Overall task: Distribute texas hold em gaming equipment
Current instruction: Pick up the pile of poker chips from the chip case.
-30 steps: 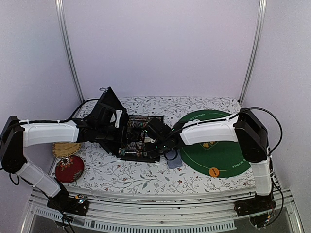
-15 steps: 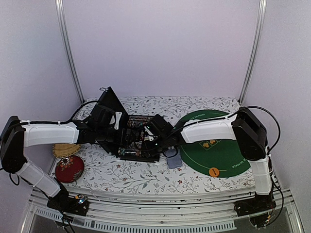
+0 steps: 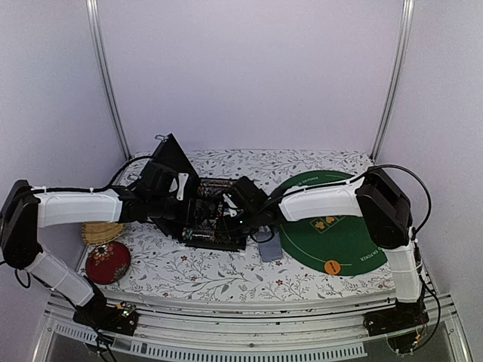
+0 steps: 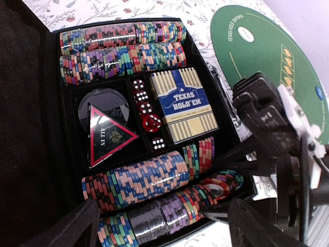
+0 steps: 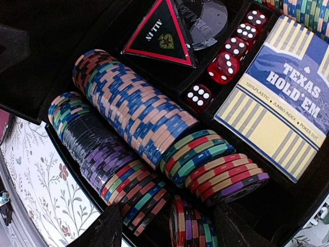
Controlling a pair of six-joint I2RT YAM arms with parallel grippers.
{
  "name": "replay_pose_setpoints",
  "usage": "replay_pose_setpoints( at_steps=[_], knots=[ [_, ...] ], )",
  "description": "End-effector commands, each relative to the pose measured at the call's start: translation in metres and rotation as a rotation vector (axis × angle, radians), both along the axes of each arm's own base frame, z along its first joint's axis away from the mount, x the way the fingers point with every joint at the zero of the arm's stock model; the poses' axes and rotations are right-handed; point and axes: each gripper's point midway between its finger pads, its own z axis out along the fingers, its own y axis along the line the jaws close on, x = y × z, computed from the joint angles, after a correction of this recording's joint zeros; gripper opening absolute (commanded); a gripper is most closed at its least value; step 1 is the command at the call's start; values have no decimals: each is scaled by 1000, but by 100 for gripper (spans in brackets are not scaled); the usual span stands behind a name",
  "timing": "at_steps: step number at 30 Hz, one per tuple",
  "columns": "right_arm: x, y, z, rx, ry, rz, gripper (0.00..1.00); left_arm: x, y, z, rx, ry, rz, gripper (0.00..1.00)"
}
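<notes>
The black case (image 4: 55, 103) lies open with rows of striped poker chips (image 4: 139, 177), dice and a Texas Hold'em card box (image 4: 184, 105). My right gripper (image 5: 172, 229) is open over the case's near-right corner. A short stack of chips (image 5: 191, 226) stands on edge between its fingers, with a gap on the left side. My left gripper (image 4: 164, 226) hangs open above the front chip rows and holds nothing. Grey-blue cards (image 3: 270, 247) lie on the cloth beside the case. An orange disc (image 3: 332, 265), a white disc (image 4: 245, 34) and a blue disc (image 4: 320, 92) rest on the green mat (image 3: 343, 234).
The case's raised lid (image 3: 170, 162) stands behind my left arm. A red round tin (image 3: 107, 262) and a wicker coaster (image 3: 102, 232) sit at the left edge of the floral cloth. Both arms crowd over the case (image 3: 215, 234).
My right gripper's jaws have widened, and the arm has shifted a little left and farther over the case. The left arm has hardly moved.
</notes>
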Motion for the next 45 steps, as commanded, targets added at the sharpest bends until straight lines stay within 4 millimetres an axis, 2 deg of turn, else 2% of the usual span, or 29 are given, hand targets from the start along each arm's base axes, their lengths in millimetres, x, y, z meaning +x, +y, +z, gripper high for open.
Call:
replay_pose_setpoints(
  at_steps=[1,6,9,13,20,24,29,33,37,42,44,45],
  knots=[
    [0,-17,-25,-22,64,-24,64,2,3,-1,-2,-6,-1,89],
    [6,-31,-19,28,112,-77,60,1,4,0,-3,-10,0,89],
    [2,-37,-11,78,135,-94,56,2,4,0,-5,-12,-3,89],
    [1,-35,-2,106,141,-96,50,4,1,-1,-10,-9,-6,89],
    [-7,-37,-19,60,189,-72,47,2,2,-4,-9,2,-11,89],
    [-13,-41,-34,-28,192,-75,46,2,3,-6,-4,5,-9,89],
    [-18,-35,-34,-83,175,-49,44,2,4,-5,-5,3,-7,89],
    [-19,-38,-37,-120,162,-58,40,3,4,-5,-3,2,-7,89],
    [-13,-35,-41,-127,144,-61,33,2,5,-6,-5,3,-6,89],
    [0,-24,-48,-147,112,-52,29,1,5,-6,-11,4,-3,89],
    [1,-22,-53,-161,114,-41,21,0,6,-3,-16,-1,-2,89],
    [0,-21,-52,-161,118,-38,9,-1,7,-1,-19,-7,-4,89]
  ],
)
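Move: Just under the right hand, between its parted fingers, sits the short loose pile of poker chips at the right end of the case's nearest row, about 2 cm down and 1 cm back and right. The rest of that row runs left, its middle level fore and aft and 8 cm left; the second row's middle is 4 cm ahead, 8 cm left. The card box lies 11 cm ahead, 2 cm left. From the left hand, the pile is roughly 14 cm right, level fore and aft, 8 cm below. Shifting about 2 cm to its right while lifting some 1 cm and rolling slightly, the right hand narrows its gap, then draws back about 2 cm and sinks roughly 2.5 cm with a small drift left, down around the loose pile. The fingers keep closing from well open to about a quarter, coming against the pile's two end faces by the finish. ##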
